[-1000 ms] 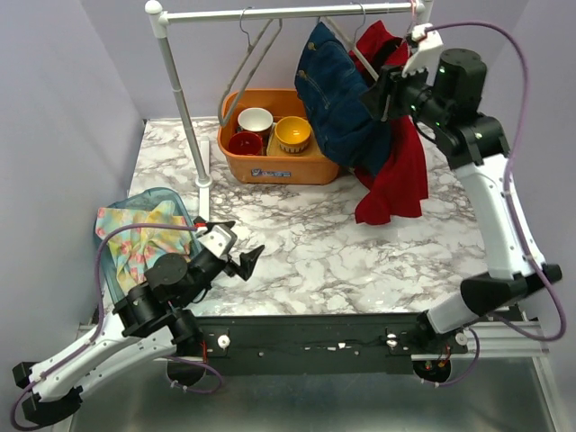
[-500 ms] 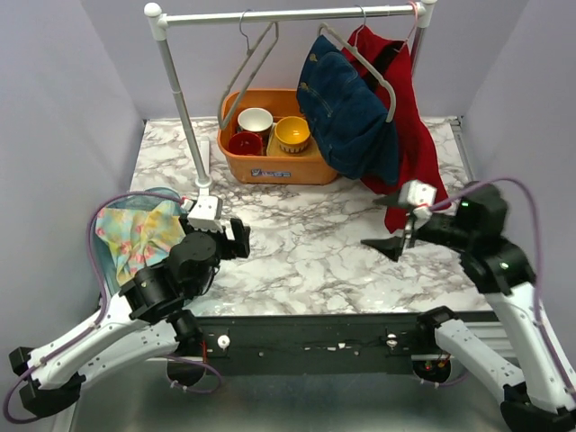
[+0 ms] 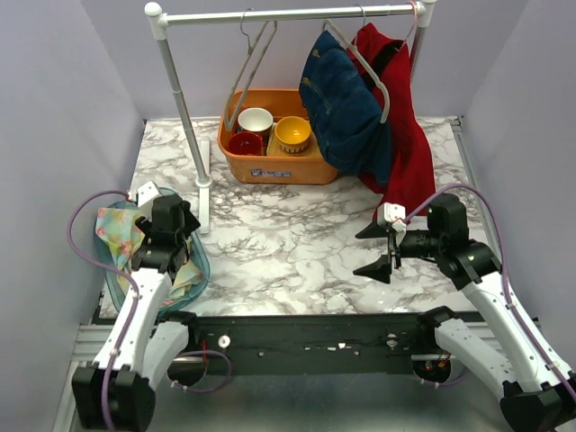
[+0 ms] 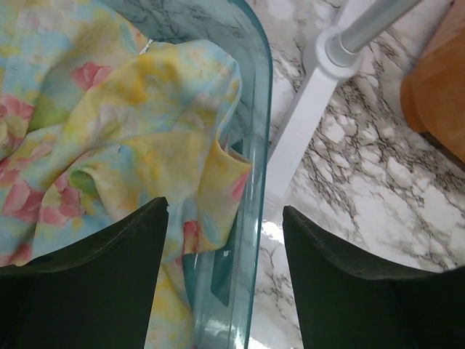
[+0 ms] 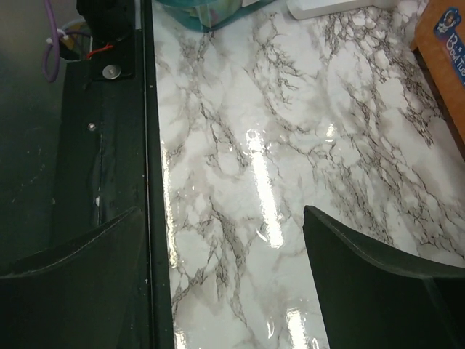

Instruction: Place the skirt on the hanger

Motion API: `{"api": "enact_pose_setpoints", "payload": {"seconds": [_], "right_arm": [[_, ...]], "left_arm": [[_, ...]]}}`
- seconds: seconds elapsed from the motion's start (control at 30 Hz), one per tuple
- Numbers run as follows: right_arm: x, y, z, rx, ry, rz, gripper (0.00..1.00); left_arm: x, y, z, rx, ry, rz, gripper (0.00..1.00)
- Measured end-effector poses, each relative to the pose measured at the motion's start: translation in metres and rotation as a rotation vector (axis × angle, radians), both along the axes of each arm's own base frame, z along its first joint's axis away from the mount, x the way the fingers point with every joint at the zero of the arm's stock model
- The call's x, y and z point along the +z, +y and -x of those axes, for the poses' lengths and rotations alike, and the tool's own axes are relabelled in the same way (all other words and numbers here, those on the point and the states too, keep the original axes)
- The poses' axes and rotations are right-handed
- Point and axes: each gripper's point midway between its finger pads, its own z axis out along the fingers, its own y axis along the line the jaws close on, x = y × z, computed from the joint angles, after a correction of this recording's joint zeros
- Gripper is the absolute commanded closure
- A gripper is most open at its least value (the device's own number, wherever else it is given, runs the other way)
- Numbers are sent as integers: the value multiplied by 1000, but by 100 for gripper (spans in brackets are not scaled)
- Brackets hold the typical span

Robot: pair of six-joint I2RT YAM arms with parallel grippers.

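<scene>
A floral yellow, pink and blue cloth (image 4: 123, 123), the skirt as far as I can tell, lies bunched in a teal bin (image 4: 260, 145) at the table's left (image 3: 117, 229). My left gripper (image 4: 225, 207) hangs open over the bin's right rim, one finger above the cloth and one outside it, touching nothing (image 3: 175, 256). An empty grey hanger (image 3: 249, 67) hangs on the rail (image 3: 288, 13). My right gripper (image 3: 360, 253) is open and empty, well above bare marble (image 5: 221, 211).
A blue denim garment (image 3: 342, 112) and a red one (image 3: 405, 153) hang on other hangers at the rail's right. An orange basket (image 3: 279, 166) with bowls stands under the rail. The rack's post base (image 4: 305, 123) stands just right of the bin.
The right arm came down from the denim garment's hanger to well above the table, jaws wider. The left arm swung left over the bin, its jaws narrowing a little.
</scene>
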Motion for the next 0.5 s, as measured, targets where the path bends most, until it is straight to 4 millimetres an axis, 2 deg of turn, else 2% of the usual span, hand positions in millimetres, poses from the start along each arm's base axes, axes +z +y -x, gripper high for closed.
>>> {"api": "enact_pose_setpoints", "payload": {"seconds": [0.1,0.2,0.27,0.37,0.43,0.5], "right_arm": [[0,0,0,0,-2,0,5],[0,0,0,0,-2,-1,5],[1,0,-1,-1,-4,-1,5],[1,0,-1,-1,-5,-2,5],[1,0,-1,-1,-5,-2,5],[1,0,-1,0,-5,-2,5]], "left_arm": [[-17,12,-16,38,33,62,26],[-37,10,-27,14,87,106,38],[-45,9,-31,2,108,123,54],[-50,10,-34,-4,117,138,66],[-49,13,-36,7,108,144,82],[-46,16,-35,12,100,138,92]]}}
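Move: The skirt lies heaped in the teal basket, its middle about 15 cm left of the left hand, 4 cm back and 8 cm lower; its upstanding right edge is much nearer, some 4 cm ahead, 2 cm left and 5 cm below. The basket's middle is about 15 cm left, 4 cm back. The white rack foot is centred roughly 18 cm ahead, 3 cm right. From the right hand the skirt lies about 66 cm left and 6 cm ahead. The skirt's upstanding right edge, just inside the basket wall, is what the open left hand sinks to, about 5 cm down and 3 to 4 cm forward, with the wrist tilting some 10 degrees. Reaching the fold, the hand slows almost to a stop and closes its fingers from wide open to mostly shut, pinching the cloth between the tips. ##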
